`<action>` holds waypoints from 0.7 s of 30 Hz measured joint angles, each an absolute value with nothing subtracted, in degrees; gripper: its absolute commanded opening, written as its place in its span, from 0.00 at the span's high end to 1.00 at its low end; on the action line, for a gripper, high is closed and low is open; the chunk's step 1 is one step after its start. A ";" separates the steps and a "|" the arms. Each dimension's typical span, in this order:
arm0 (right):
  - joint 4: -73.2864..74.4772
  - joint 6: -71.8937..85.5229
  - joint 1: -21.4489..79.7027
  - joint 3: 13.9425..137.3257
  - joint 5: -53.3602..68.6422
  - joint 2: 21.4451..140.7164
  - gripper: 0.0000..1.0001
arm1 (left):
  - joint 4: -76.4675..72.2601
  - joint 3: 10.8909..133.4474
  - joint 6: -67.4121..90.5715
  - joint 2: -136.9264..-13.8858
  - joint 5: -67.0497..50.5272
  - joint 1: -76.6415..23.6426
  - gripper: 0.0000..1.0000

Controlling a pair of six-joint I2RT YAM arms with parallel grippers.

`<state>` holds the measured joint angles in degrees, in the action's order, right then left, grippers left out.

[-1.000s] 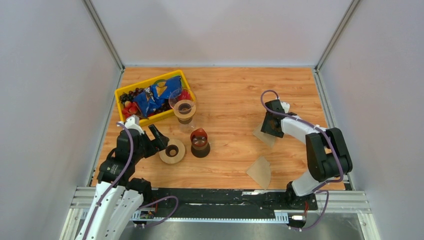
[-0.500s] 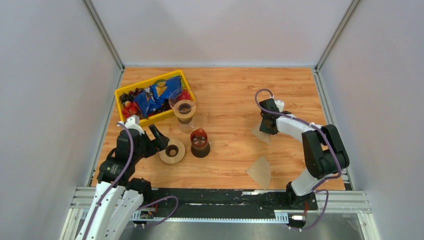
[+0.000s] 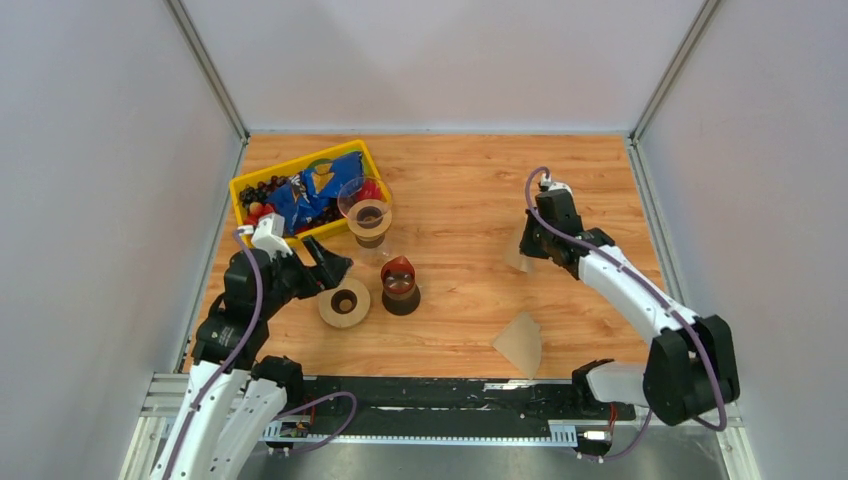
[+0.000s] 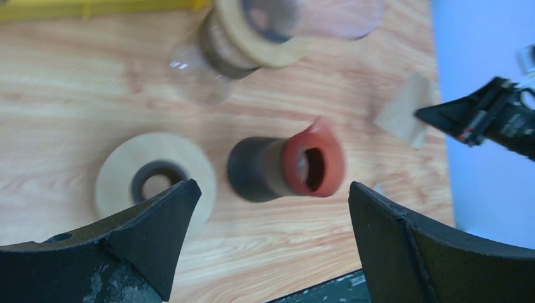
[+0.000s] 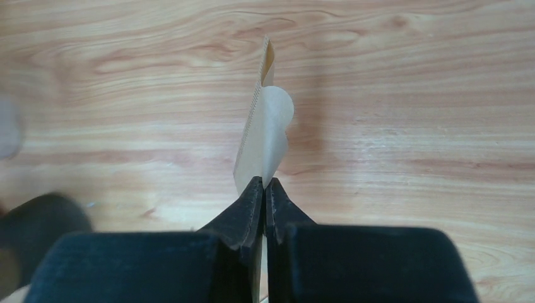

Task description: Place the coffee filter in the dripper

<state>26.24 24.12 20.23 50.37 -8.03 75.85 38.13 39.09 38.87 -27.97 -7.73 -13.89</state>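
Observation:
My right gripper (image 3: pixel 530 243) is shut on a light-tan coffee filter (image 5: pixel 265 132), pinching its lower edge so that it stands on edge above the wood. From above, this coffee filter (image 3: pixel 516 250) shows just left of the fingers. The dripper (image 3: pixel 366 212), a clear ribbed cone with a tan wooden collar, stands next to the yellow bin, well to the left. My left gripper (image 4: pixel 272 187) is open and holds nothing; it hovers near the tan ring disc (image 3: pixel 344 302). A second coffee filter (image 3: pixel 520 343) lies flat near the front edge.
A dark red-brown piece with a black base (image 3: pixel 399 283) stands between the ring disc and the table's middle. The yellow bin (image 3: pixel 247 184) with fruit and a blue bag sits at the back left. Grey walls close in both sides.
My right gripper closed on the coffee filter and raised it off the table, its arm stretching out. The left gripper shifted slightly toward the dripper and stayed open.

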 measured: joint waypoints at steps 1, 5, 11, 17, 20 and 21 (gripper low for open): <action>26.24 23.57 20.21 50.39 -6.11 73.97 0.95 | 36.01 39.48 39.03 -28.45 -9.21 -13.89 0.00; 26.24 21.30 20.18 50.43 2.72 68.12 0.95 | 24.21 40.84 40.71 -33.95 -17.50 -13.91 0.00; 25.26 19.33 20.23 50.43 19.70 62.06 0.93 | 8.86 44.03 43.79 -51.42 -28.99 -17.41 0.00; 20.82 19.42 20.36 50.43 33.95 57.32 0.91 | 4.93 49.41 41.30 -60.49 -31.68 -27.92 0.00; 17.50 20.49 20.51 50.43 38.96 55.86 0.91 | 1.04 49.91 40.80 -63.59 -33.41 -30.11 0.01; 16.29 21.08 20.56 50.41 40.23 55.57 0.91 | -0.54 49.93 40.84 -65.10 -34.30 -30.52 0.02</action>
<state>16.29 21.08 20.56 50.41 40.23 55.57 -0.54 49.93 40.84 -65.10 -34.30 -30.52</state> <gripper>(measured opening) 0.090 0.999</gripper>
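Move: The coffee filter already hangs from my right fingers, about 40 cm right of my left hand, 12 farther out and 11 lower. The dripper on its glass stands some 34 cm left of my right hand, level in reach and 7 higher. The other filter lies 19 cm back, 9 below. From my left hand, the red-rimmed pot is about 11 cm right, 1 ahead and 14 lower; the wooden ring lies 1 cm left, level in reach, 19 below. Keeping the filter pinched, I lift my right hand about 16 cm while carrying it left and somewhat back, rolling its left side up and turning counter-clockwise to bring the paper round to my left hand. My open left hand sweeps some 18 cm right to meet it, rising early, and swings about 40 degrees clockwise without touching the filter yet. ##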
